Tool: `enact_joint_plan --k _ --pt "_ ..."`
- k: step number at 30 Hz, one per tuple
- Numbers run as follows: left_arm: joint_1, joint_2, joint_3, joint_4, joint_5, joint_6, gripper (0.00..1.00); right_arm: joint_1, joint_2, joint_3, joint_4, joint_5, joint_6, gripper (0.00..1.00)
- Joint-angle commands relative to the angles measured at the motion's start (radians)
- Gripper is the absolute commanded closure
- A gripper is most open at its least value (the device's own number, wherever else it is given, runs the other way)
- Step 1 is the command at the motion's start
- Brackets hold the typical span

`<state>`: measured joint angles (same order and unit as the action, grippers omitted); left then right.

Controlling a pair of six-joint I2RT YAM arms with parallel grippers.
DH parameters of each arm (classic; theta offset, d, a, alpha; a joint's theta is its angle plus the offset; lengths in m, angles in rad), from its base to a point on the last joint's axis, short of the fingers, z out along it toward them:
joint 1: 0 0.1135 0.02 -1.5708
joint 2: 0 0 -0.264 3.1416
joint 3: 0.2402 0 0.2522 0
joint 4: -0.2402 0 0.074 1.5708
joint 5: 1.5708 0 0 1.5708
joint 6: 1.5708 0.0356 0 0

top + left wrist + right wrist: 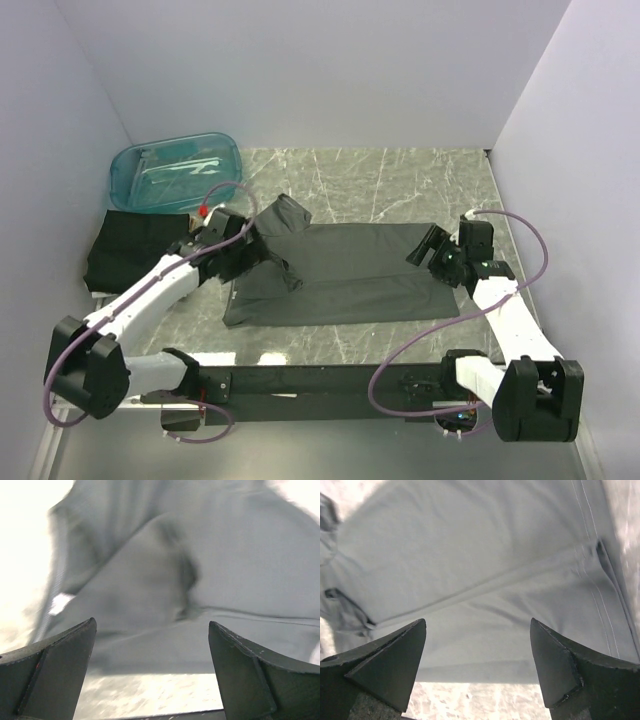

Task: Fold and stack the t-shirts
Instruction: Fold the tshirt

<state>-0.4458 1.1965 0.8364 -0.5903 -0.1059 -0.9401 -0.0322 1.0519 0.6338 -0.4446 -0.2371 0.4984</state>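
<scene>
One dark grey t-shirt (345, 275) lies in the middle of the table, folded lengthwise with a sleeve sticking out at its far left. My left gripper (258, 258) hovers over its left end. In the left wrist view the left gripper (152, 625) is open, and the rumpled t-shirt (210, 565) lies beyond the fingertips with nothing between them. My right gripper (422, 248) is at the shirt's right end. The right wrist view shows the right gripper (477, 622) open above the flat t-shirt (470, 555), holding nothing. A second dark t-shirt (135, 250) lies folded at the left.
A translucent teal tub (175, 172) stands at the back left, just behind the folded shirt. White walls close in the marble table (400, 175) on the left, right and back. Cables loop off both arms.
</scene>
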Motion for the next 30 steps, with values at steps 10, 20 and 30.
enact_joint_plan --k 10,20,30 --pt "-0.185 0.4 0.266 0.172 0.074 0.103 0.01 0.005 -0.027 0.041 0.023 -0.002 -0.031 0.09" --pt "-0.209 0.543 0.314 0.207 0.132 0.107 0.01 0.003 -0.012 0.035 0.023 0.032 -0.034 0.08" --pt "-0.212 0.624 0.377 0.153 -0.001 0.044 0.01 0.003 0.01 0.035 0.027 0.045 -0.034 0.08"
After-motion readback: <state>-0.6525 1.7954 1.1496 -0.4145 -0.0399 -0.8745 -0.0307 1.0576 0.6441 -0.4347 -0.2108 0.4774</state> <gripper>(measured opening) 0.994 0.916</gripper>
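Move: The crumpled corner of the tucked-in sleeve, on the folded t-shirt, lies about 8 cm to the left hand's right, 3 cm ahead and 8 cm below. The shirt's white neck tag is roughly 4 cm left and 2 cm ahead of that hand; the near hem runs some 8 cm nearer the base than the sleeve corner, and the outer sleeve lies about 12 cm straight beyond it. From the right hand, the sleeve corner is around 30 cm left, a couple of centimetres back and 7 cm below. The tucked-in sleeve corner is what the left hand closes in on: it swings right over the shirt by some 12 cm and works about 5 cm forward, rising a touch first, then sinking to end 7 cm lower, just above the cloth. The wrist turns nearly 20 degrees clockwise on the way; the fingers stay wide open, and contact can't be made out. ##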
